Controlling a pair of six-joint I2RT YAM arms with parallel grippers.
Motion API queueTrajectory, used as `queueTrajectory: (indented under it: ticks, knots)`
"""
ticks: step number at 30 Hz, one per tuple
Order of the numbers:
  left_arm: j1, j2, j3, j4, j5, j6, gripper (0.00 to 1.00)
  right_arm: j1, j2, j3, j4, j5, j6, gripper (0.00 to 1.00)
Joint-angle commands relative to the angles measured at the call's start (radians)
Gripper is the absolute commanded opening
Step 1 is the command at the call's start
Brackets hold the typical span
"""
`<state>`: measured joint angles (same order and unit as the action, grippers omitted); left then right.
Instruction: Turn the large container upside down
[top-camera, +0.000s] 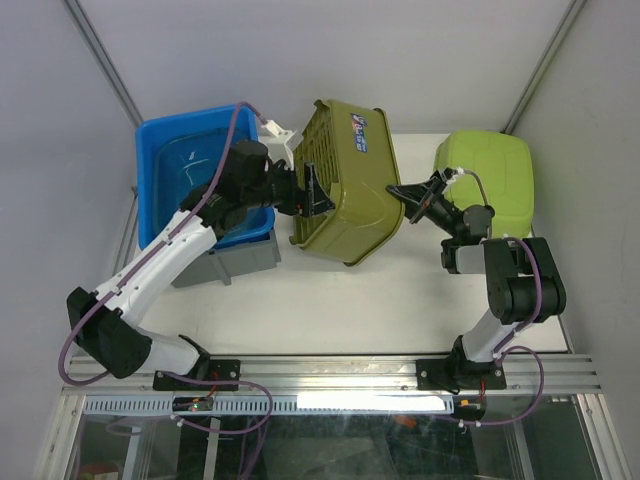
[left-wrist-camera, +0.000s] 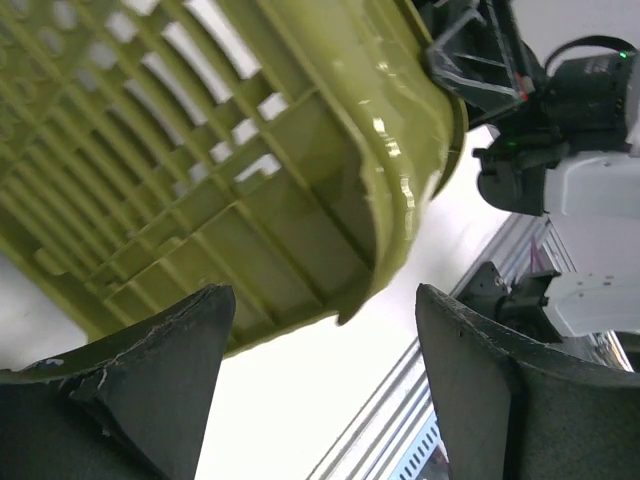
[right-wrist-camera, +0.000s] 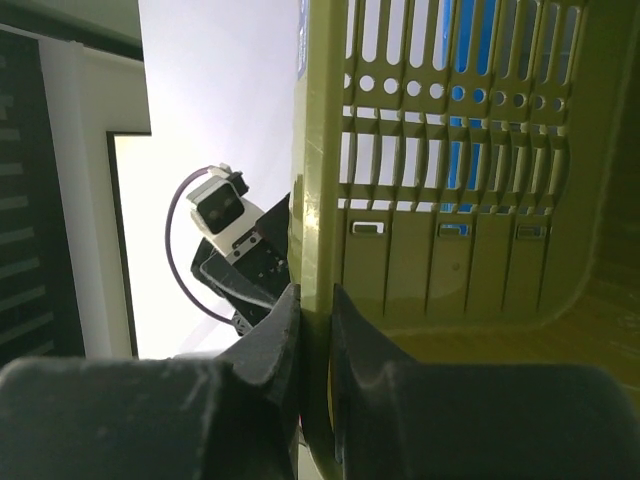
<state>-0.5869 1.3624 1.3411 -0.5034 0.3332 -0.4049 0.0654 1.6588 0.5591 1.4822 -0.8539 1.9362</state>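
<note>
The large container is an olive-green slotted basket (top-camera: 350, 180), tilted on its side in the middle of the table. My right gripper (top-camera: 400, 192) is shut on its right rim; in the right wrist view the fingers (right-wrist-camera: 312, 295) pinch the basket's wall (right-wrist-camera: 450, 200). My left gripper (top-camera: 308, 192) is at the basket's left side, open. In the left wrist view its gripper (left-wrist-camera: 320, 295) stands wide apart under the basket's slotted wall (left-wrist-camera: 250, 150), with the rim's corner hanging between the fingers and not clamped.
A blue bin (top-camera: 185, 165) sits at the back left on a grey box (top-camera: 230, 262). A lime-green container (top-camera: 490, 175) lies upside down at the back right. A metal rail (top-camera: 330, 375) runs along the near edge. Grey walls enclose the table.
</note>
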Motion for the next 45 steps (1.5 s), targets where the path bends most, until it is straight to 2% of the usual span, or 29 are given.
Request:
queueTrajectory:
  ticks: [1, 5, 11, 13, 15, 18, 19, 21, 22, 23, 24, 26, 27, 28, 30, 32, 34, 36, 39, 45]
  knots:
    - [-0.065, 0.021, 0.072, 0.102, 0.049, 0.027, 0.75, -0.008, 0.01, -0.025, 0.158, -0.049, 0.021, 0.0]
    - [-0.101, 0.054, 0.094, 0.118, 0.035, 0.022, 0.63, -0.008, 0.016, -0.032, 0.158, -0.048, 0.02, 0.0]
    - [-0.116, 0.11, 0.118, 0.132, 0.033, 0.02, 0.25, -0.013, 0.009, -0.035, 0.156, -0.054, 0.017, 0.02]
    - [-0.118, 0.124, 0.131, 0.131, 0.03, 0.021, 0.12, -0.02, 0.005, -0.041, 0.156, -0.058, 0.014, 0.06]
    - [-0.118, 0.136, 0.145, 0.133, 0.032, 0.022, 0.0, -0.029, -0.008, -0.053, 0.155, -0.062, 0.003, 0.21]
    - [-0.121, 0.155, 0.163, 0.132, 0.03, 0.019, 0.0, -0.054, -0.059, -0.074, 0.078, -0.089, -0.057, 0.42]
    - [-0.122, 0.162, 0.168, 0.132, 0.029, 0.02, 0.0, -0.061, -0.09, -0.077, 0.014, -0.103, -0.095, 0.47]
    - [-0.125, 0.174, 0.176, 0.132, 0.029, 0.016, 0.0, -0.07, -0.172, -0.076, -0.223, -0.123, -0.214, 0.55]
    - [-0.128, 0.181, 0.181, 0.132, 0.027, 0.017, 0.0, -0.073, -0.228, -0.07, -0.379, -0.127, -0.276, 0.58]
    - [-0.13, 0.188, 0.184, 0.132, 0.025, 0.017, 0.0, -0.075, -0.289, -0.049, -0.567, -0.121, -0.421, 0.63]
    - [-0.132, 0.195, 0.19, 0.132, 0.023, 0.018, 0.0, -0.075, -0.35, -0.019, -0.796, -0.116, -0.465, 0.64]
    - [-0.132, 0.21, 0.203, 0.132, 0.022, 0.02, 0.0, -0.076, -0.461, 0.091, -1.29, 0.025, -0.926, 0.75]
    - [-0.134, 0.221, 0.209, 0.132, 0.026, 0.021, 0.0, -0.076, -0.503, 0.145, -1.481, 0.114, -1.031, 0.79]
    - [-0.134, 0.23, 0.216, 0.133, 0.031, 0.025, 0.0, -0.076, -0.535, 0.191, -1.611, 0.199, -1.137, 0.83]
    - [-0.134, 0.253, 0.232, 0.136, 0.054, 0.037, 0.0, -0.076, -0.588, 0.245, -1.795, 0.359, -1.246, 0.9]
    - [-0.137, 0.284, 0.256, 0.135, 0.085, 0.055, 0.0, -0.076, -0.641, 0.268, -1.898, 0.478, -1.313, 0.91]
    - [-0.14, 0.313, 0.281, 0.133, 0.103, 0.064, 0.0, -0.075, -0.694, 0.276, -1.974, 0.583, -1.361, 0.99]
    - [-0.14, 0.345, 0.312, 0.122, 0.117, 0.078, 0.0, -0.076, -0.729, 0.28, -2.033, 0.692, -1.397, 0.99]
    - [-0.142, 0.398, 0.39, 0.064, 0.124, 0.118, 0.0, -0.076, -0.763, 0.282, -2.093, 0.75, -1.438, 0.99]
    - [-0.142, 0.464, 0.521, -0.06, 0.153, 0.183, 0.0, -0.075, -0.78, 0.248, -2.099, 0.74, -1.459, 0.99]
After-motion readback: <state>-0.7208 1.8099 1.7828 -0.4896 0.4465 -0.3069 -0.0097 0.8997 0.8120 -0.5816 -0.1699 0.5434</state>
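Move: The container's near-left rim, the edge to grip, is about 5 cm to the left gripper's right, level with it in depth and height; the body's middle is roughly 9 cm right, 4 cm ahead and 5 cm lower. The blue bin lies some 26 cm left, 5 cm ahead and 14 cm below. From the right gripper, still pinching another part of the rim, that near-left rim is about 12 cm left and 4 cm back; the lime tub is some 24 cm right, 8 cm ahead, 20 cm down. Bring the left gripper about 5 cm right onto the container's rim while the right one keeps its pinch, and shut the left fingers on it. Then carry the rim another 7 cm right and a little forward, turning clockwise; meanwhile open the right fingers and draw them away right, down and back, rolling the hand some 70 degrees, left side down. ##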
